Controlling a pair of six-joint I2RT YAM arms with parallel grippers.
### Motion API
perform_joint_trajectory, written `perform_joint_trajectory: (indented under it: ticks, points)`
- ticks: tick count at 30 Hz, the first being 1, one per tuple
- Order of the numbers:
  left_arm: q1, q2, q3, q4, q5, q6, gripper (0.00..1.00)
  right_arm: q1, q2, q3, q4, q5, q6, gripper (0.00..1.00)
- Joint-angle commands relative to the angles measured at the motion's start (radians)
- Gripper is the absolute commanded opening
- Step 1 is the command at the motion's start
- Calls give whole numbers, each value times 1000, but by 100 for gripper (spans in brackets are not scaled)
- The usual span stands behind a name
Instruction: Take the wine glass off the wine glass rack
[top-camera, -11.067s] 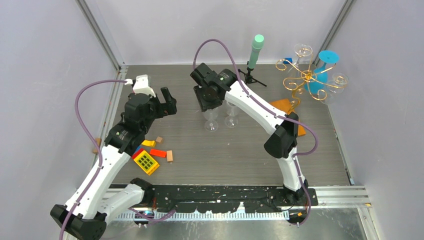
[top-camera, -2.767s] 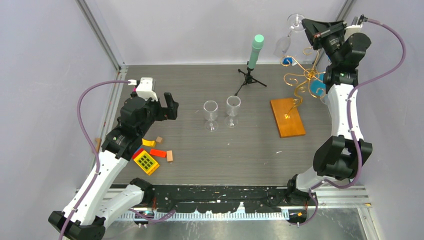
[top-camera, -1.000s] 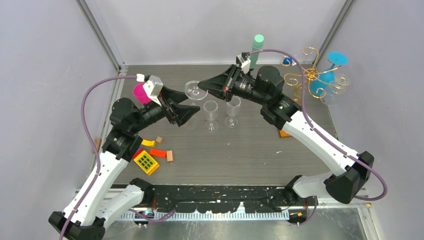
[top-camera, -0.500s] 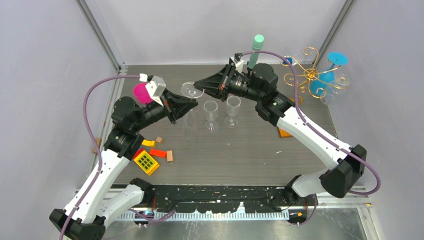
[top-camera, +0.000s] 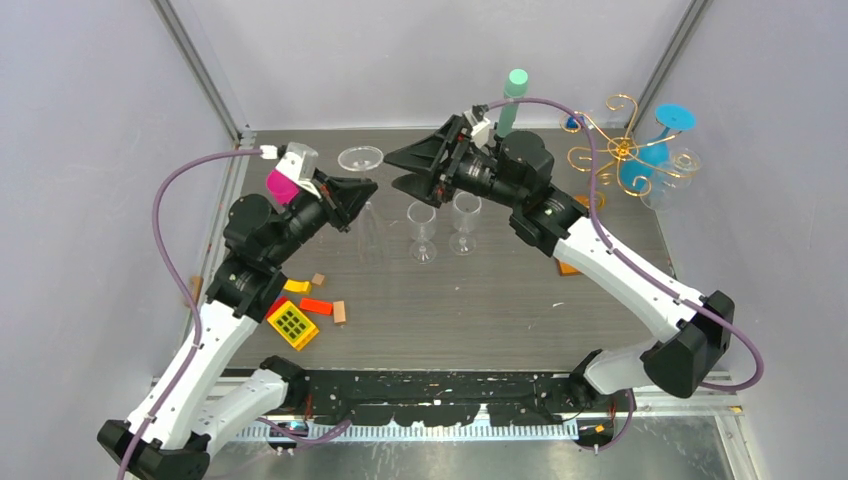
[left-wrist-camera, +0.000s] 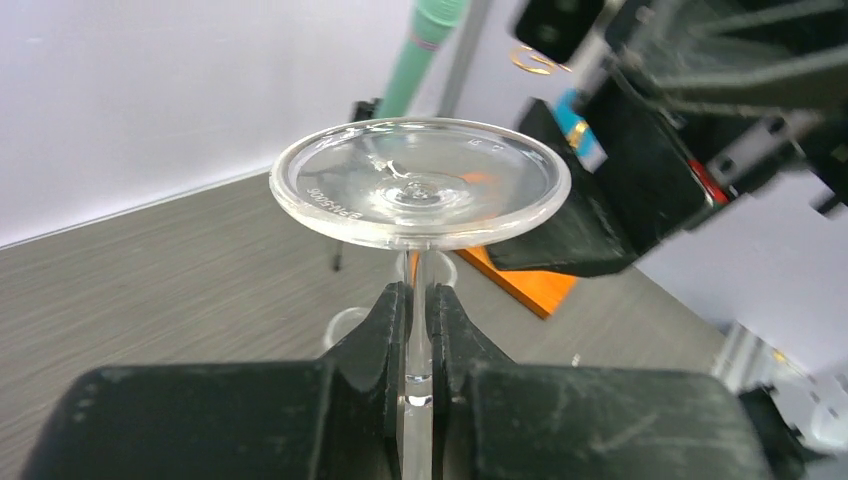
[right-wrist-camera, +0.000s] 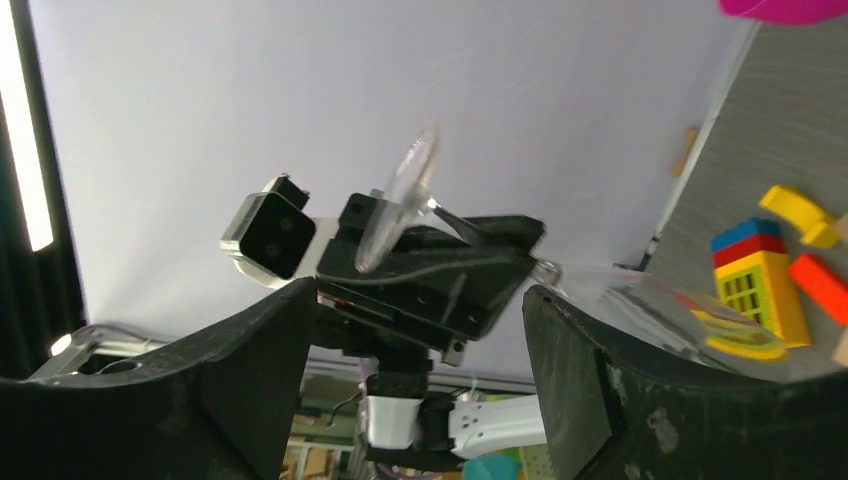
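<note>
A clear wine glass (top-camera: 360, 158) hangs over the table's back left, foot up and bowl down. My left gripper (top-camera: 365, 190) is shut on its stem (left-wrist-camera: 418, 335), just under the round foot (left-wrist-camera: 420, 185). My right gripper (top-camera: 392, 172) stands open just right of the foot, touching nothing; its wrist view shows the foot (right-wrist-camera: 400, 195) and the left gripper beyond its spread fingers (right-wrist-camera: 250, 380). The gold wire wine glass rack (top-camera: 620, 150) stands at the back right, with a blue glass (top-camera: 655, 140) and a clear glass (top-camera: 672, 175) on it. Its orange base (left-wrist-camera: 520, 285) is mostly behind the right arm.
Two clear wine glasses (top-camera: 422, 230) (top-camera: 465, 220) stand upright mid-table, below the right gripper. A black tripod with a mint-green cylinder (top-camera: 513, 100) stands at the back. Coloured toy blocks (top-camera: 295, 320) lie at the left front. A pink cup (top-camera: 280, 185) is behind the left wrist.
The left gripper shut on the glass stem, then the right gripper opened and let the glass go. The glass has shifted slightly left and back with the left gripper.
</note>
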Motion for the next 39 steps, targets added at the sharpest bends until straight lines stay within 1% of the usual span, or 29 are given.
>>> perform_joint_trajectory:
  ticks: [1,4,9,14,17,20,22,27,31,34,35,39]
  points:
    - [2,-36,63,37,-282,-29,0,1,-105,-49,-7,196,-172,81]
    - [2,-32,77,72,-408,-66,0,4,-120,-69,-19,245,-198,81]
    - [2,-24,104,138,-596,-143,0,28,-107,-91,-15,269,-211,80]
    - [2,-43,80,191,-775,-260,0,47,-78,-103,27,263,-208,80]
    - [2,-65,55,219,-835,-331,0,53,-41,-113,82,221,-169,81]
    - [2,-72,47,242,-843,-390,0,53,21,-121,207,159,-71,80]
    - [2,-72,54,239,-843,-414,0,57,54,-115,246,129,-32,77]
    - [2,-72,43,253,-858,-455,0,76,85,-93,290,95,-22,72]
    - [2,-67,23,285,-858,-476,0,85,87,-84,331,77,-21,63]
    - [2,-55,28,306,-840,-459,0,87,89,-90,370,64,-5,56]
    - [2,-51,32,305,-834,-457,0,87,90,-92,393,59,5,54]
    - [2,-41,37,308,-822,-464,0,87,109,-106,485,45,44,43]
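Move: The left hand holds the wine glass upside down by its stem, foot up, with the glass's middle about 6 cm below that hand. From the right hand, that middle lies roughly 4 cm ahead, 5 cm left and 10 cm down. Well below, about 33 cm under the left hand, stand the near glass, 15 cm ahead and 10 cm right, the far glass, 19 cm ahead and 21 cm right, and the pink goblet, about 28 cm ahead and 28 cm left. Sweeping left about 12 cm while rising some 8 cm and edging forward, the left hand turns counter-clockwise and rolls, each roughly 40 degrees, its right side up, swinging the bowl towards the right hand with its grip kept on the stem. The wide-open right hand backs off a little to its right, then reaches left about 6 cm while sinking, and rises slightly at the rim, its fingers closing to about half. ##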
